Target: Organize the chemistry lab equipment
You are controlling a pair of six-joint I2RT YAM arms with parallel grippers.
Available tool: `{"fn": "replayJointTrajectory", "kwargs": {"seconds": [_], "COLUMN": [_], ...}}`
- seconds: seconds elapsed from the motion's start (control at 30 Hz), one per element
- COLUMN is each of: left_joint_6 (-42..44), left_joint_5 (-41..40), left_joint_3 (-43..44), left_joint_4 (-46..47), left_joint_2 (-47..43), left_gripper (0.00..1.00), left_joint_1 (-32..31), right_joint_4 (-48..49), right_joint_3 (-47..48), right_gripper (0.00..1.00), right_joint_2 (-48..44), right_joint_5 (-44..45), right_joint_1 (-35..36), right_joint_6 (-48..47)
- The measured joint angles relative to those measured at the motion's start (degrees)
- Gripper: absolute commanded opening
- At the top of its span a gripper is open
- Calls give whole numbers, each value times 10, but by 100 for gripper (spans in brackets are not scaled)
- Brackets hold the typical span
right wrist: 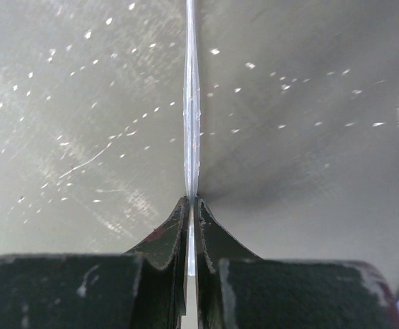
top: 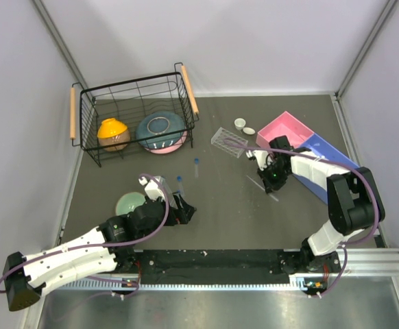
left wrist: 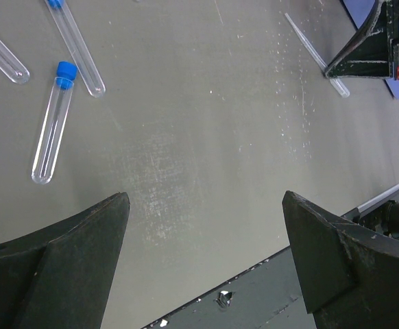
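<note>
A long thin clear pipette (right wrist: 192, 103) lies flat on the grey table, and my right gripper (right wrist: 192, 200) is shut on its near end. From above, the same pipette (top: 256, 184) runs slantwise under my right gripper (top: 271, 185). Left of the table's middle my left gripper (left wrist: 205, 199) stands wide open above bare table with nothing between its fingers. A blue-capped tube (left wrist: 52, 123) lies ahead of it to the left, another tube (left wrist: 76, 44) beyond. The clear tube rack (top: 228, 140) and two tiny white cups (top: 240, 123) sit at the back centre.
A black wire basket (top: 90, 130) at the back left holds an orange bowl (top: 113, 133) and a blue bowl (top: 161, 130). A green bowl (top: 129, 202) sits beside my left arm. A pink tray (top: 285, 130) and a blue tray (top: 330, 154) lie at the right.
</note>
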Motion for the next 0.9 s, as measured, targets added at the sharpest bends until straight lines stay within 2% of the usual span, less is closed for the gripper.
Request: {"fn": "replayJointTrajectory", "kwargs": {"seconds": [0.17,0.5,0.9], "left_joint_6": [0,0,0], "left_joint_5": [0,-2,-3], "left_joint_3": [0,0,0], "left_joint_4": [0,-1,-5], "left_joint_2": [0,-2,-2], "left_gripper": [99,99,99], "left_joint_1": [0,0,0], "right_joint_4": [-46,-90,-77], "right_joint_3": [24,169,301], "right_gripper": [0,0,0], "right_joint_2": [-6,-52,-21], "right_joint_5": [-32,-107,-190], "right_joint_1": [-7,-73,-193], "right_joint_6": [-11,-10,78]}}
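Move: The right gripper already has the thin clear pipette pinched just above the table. The pink box, where it is headed, lies roughly 20 cm ahead and 8 cm to the right. The blue box is about 8 cm ahead and 17 cm right; the well rack some 18 cm ahead and 15 cm left; the small white dish about 22 cm ahead and 7 cm left. From the idle left gripper the pink box is about 29 cm ahead, 37 cm right and 8 cm lower. Keep the right fingers shut on the pipette and lift it clear of the table, easing back barely a centimetre at first, then climb steeply, about 19 cm in all, while reaching some 12 cm forward towards the pink box. Drift a little right late in the climb, letting the fingertips swing forward and left by roughly 30 degrees as the hand turns clockwise. ##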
